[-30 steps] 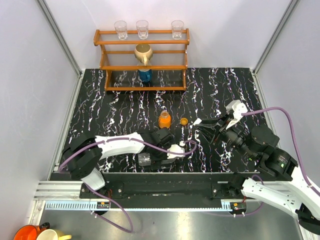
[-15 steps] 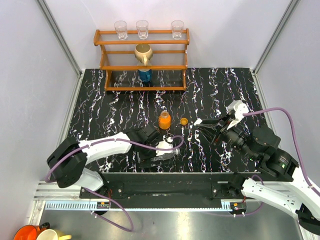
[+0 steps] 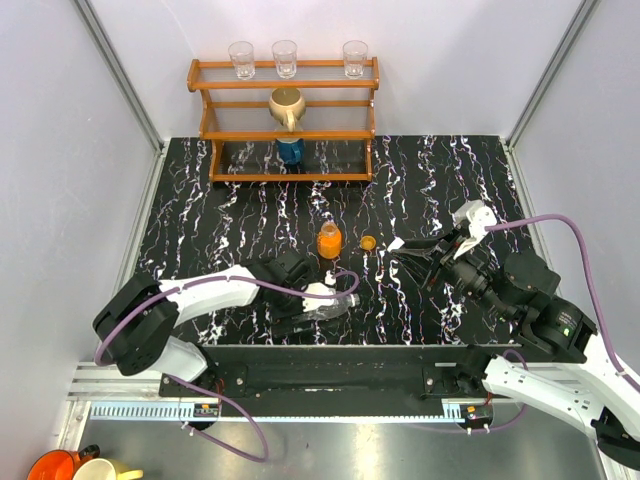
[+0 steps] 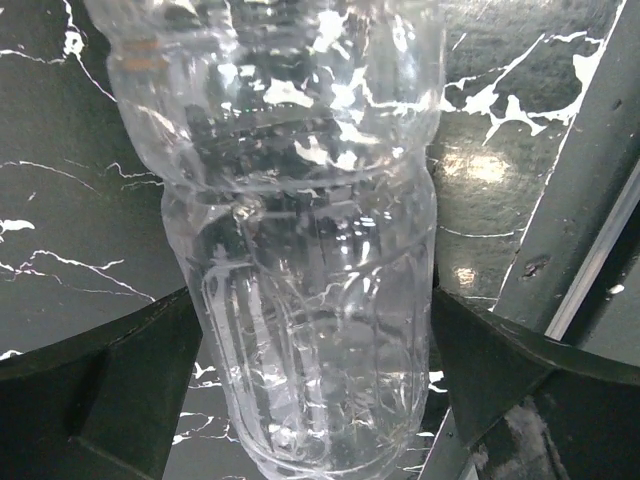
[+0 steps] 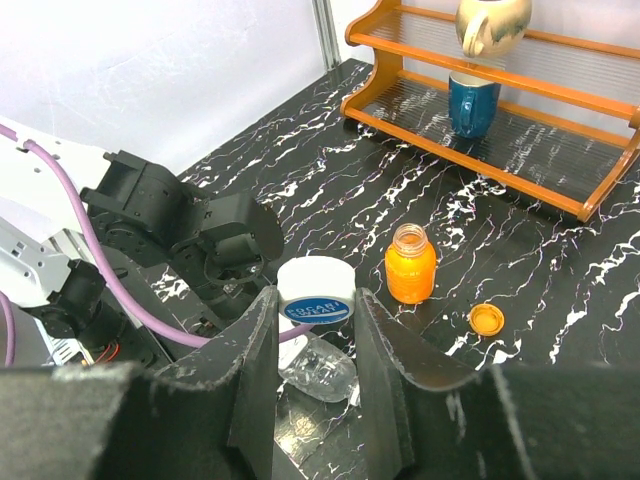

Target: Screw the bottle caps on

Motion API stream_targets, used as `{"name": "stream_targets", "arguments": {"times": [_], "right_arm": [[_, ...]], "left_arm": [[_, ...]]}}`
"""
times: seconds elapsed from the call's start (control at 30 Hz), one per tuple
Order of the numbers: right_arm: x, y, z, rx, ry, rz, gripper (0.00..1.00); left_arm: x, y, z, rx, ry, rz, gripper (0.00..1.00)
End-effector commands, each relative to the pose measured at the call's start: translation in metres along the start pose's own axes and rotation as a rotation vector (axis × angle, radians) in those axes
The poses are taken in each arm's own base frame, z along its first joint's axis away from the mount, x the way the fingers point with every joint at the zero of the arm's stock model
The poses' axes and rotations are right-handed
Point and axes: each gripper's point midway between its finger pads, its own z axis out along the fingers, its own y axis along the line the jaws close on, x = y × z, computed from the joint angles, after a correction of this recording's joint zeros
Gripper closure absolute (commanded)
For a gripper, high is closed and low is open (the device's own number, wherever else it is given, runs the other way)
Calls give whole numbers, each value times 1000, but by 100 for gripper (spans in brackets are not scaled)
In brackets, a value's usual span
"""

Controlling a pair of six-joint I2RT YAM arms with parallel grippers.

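A clear plastic bottle [image 3: 328, 307] lies on its side near the table's front edge. My left gripper [image 3: 303, 312] is shut on its body. The left wrist view shows the bottle [image 4: 310, 200] filling the gap between both fingers [image 4: 140, 380]. My right gripper [image 3: 402, 252] is shut on the white cap with a blue label [image 5: 316, 290]. It holds the cap above the table, right of the bottle [image 5: 318, 366]. The small orange bottle [image 3: 329, 240] stands open and upright, and also shows in the right wrist view [image 5: 411, 265]. Its orange cap [image 3: 368, 242] lies beside it on the table [image 5: 487, 319].
A wooden rack [image 3: 285, 135] stands at the back with three clear glasses [image 3: 285, 57] on top, a beige jug [image 3: 286, 105] and a dark blue container [image 3: 290, 150]. White walls close in the left and right sides. Metal rails run along the front edge.
My left gripper has drawn back to the left and turned, but the clear bottle has hardly moved. The right arm has stayed still with the white cap.
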Motion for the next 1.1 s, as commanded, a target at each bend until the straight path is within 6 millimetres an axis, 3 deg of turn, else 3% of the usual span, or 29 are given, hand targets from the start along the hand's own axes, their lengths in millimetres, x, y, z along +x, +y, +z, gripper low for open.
{"name": "stream_targets", "arguments": {"times": [0.0,0.23,0.53,0.63,0.77,0.9,1.07], "right_arm": [[-7,2,1,-1,-15,13,97],[-4,2,2,-1,-7,16,97],[7,2,1,-6,29,14,97],[22,2,1,-8,69,30,97],[47,3,2,-21,136,45,98],[64,13,6,-77,224,39,98],[68,36,12,-194,313,34,97]], "left_arm": [[-7,4,11,12,-30,34,1],[-20,5,9,23,-63,24,10],[-11,7,9,0,-31,26,30],[-15,10,1,-23,-39,6,46],[-36,19,-35,-88,-107,11,64],[-57,16,-82,-123,-199,19,59],[-73,1,-137,-128,-300,28,57]]}}
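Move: Straddling the lying clear bottle near its base end, the open left hand has the bottle's middle about 5 cm to its right, 1 cm ahead and level with the fingers. From that hand the orange bottle stands 14 cm ahead and 7 cm right, the orange cap 17 cm ahead and 16 cm right. The right hand, holding the white cap, has the clear bottle's middle roughly 14 cm left, 2 cm ahead and 34 cm below. Closing on the base half of the clear bottle while edging about 1.5 cm right, the left hand pinches it, then lifts it quickly some 10 cm, tilting so its neck end rises. The right hand keeps its hold on the white cap and, after nearly standing still, sinks about 7 cm and shifts 2 cm left towards the neck, fingers tipping down. ##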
